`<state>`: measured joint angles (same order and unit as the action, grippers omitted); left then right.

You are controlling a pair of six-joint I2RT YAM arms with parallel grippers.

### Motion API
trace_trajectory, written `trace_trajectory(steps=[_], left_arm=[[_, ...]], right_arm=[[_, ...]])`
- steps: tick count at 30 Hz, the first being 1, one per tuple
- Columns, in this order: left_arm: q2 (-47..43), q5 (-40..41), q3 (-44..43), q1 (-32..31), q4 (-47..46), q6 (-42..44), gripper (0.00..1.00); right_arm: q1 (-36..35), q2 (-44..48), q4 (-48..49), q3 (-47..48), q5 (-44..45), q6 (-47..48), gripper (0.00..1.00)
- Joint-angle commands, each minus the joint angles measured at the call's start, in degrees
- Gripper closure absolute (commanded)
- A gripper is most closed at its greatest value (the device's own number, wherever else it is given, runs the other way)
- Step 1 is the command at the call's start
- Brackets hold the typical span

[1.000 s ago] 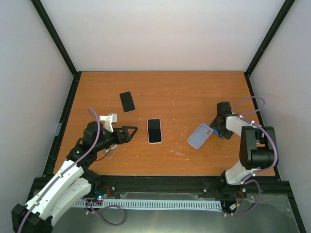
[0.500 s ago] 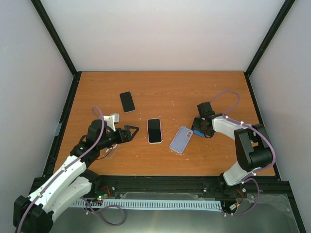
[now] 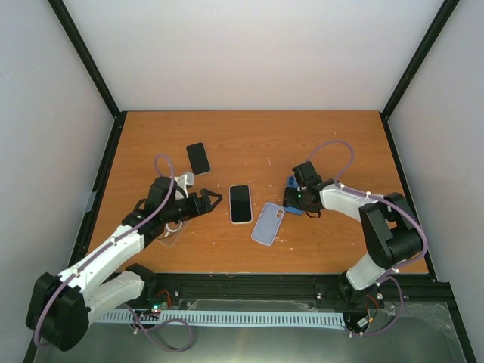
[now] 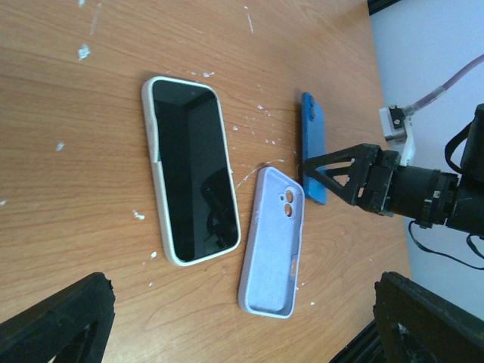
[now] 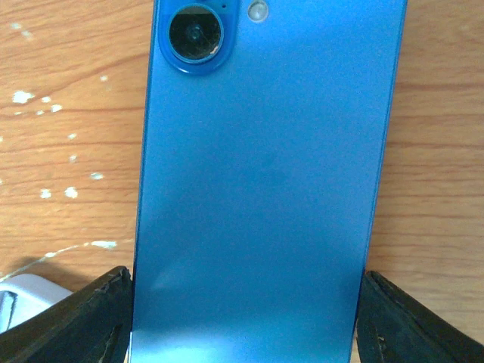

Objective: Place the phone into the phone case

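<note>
A blue phone (image 5: pixel 265 189), back side up with its camera lens at the far end, sits between the fingers of my right gripper (image 5: pixel 246 321), which is shut on its long edges. From above, that gripper (image 3: pixel 292 198) holds the phone (image 3: pixel 293 209) low over the table, just right of the empty lilac phone case (image 3: pixel 267 224). The case (image 4: pixel 274 242) lies open side up, and a corner of it (image 5: pixel 13 301) shows beside the phone. My left gripper (image 3: pixel 209 200) hangs open and empty, left of the case, its black fingertips (image 4: pixel 53 321) wide apart.
A phone in a white case (image 3: pixel 240 203) lies screen up between the left gripper and the lilac case. A black phone (image 3: pixel 198 158) lies farther back on the left. White scuff marks dot the wooden table (image 3: pixel 333 144).
My right gripper moved left with the blue phone, and the lilac case slid left with it, towards the white-cased phone. The left arm mainly lowered its gripper, still left of that phone.
</note>
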<state>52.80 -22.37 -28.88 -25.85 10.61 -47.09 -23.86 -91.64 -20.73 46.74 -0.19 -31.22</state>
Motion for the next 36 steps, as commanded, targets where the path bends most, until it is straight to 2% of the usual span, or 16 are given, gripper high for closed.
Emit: trace_trajectory(steps=[1,11,18,25,36], left_arm=[[4.88,-3.90,-4.53,-0.14,-6.72,-1.97,0.10],[14.61,-9.81,-6.90,-0.15,-13.93,-2.70,0.22],[20.27,-13.64,-7.06,-0.17,-19.16,-5.03,0.26],[23.58,-17.00,-5.74,-0.17,-24.79,-7.33,0.29],[28.07,-18.16,-4.03,-0.17,-29.70,-9.83,0.29]], right_arm=[[-1.81,1.94,3.30,-0.27,-4.02,1.32,0.41],[-4.57,7.74,6.97,-2.47,-7.33,3.01,0.43],[-8.07,8.00,8.72,-2.35,-8.66,1.63,0.43],[-15.01,9.06,11.99,-1.28,-9.51,-2.14,0.44],[-21.17,9.30,13.75,1.23,-9.37,-5.85,0.45]])
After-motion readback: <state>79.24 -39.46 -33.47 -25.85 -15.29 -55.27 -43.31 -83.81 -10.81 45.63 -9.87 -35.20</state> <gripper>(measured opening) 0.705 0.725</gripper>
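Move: The blue phone, already pinched in the right hand, is about 25 cm to the left hand's right, 6 cm farther out and some 12 cm below it. From the left hand the white-cased phone lies about 7 cm right and 3 cm ahead, the lavender case 17 cm right and 4 cm back, both 14 cm down. For the right hand, the left gripper is some 25 cm left, 5 cm back and 12 cm higher; the lavender case is 9 cm left and 9 cm back, near table height. The blue phone stays pinched in the right fingers as that hand carries it left, about 14 cm, rising and drawing back some 6 cm each, towards the left gripper, while turning about 20 degrees counter-clockwise and raising its left side. The left hand comes to meet it, right and a little forward, rolling its left side down, its open fingers narrowing by about a quarter without shutting. ##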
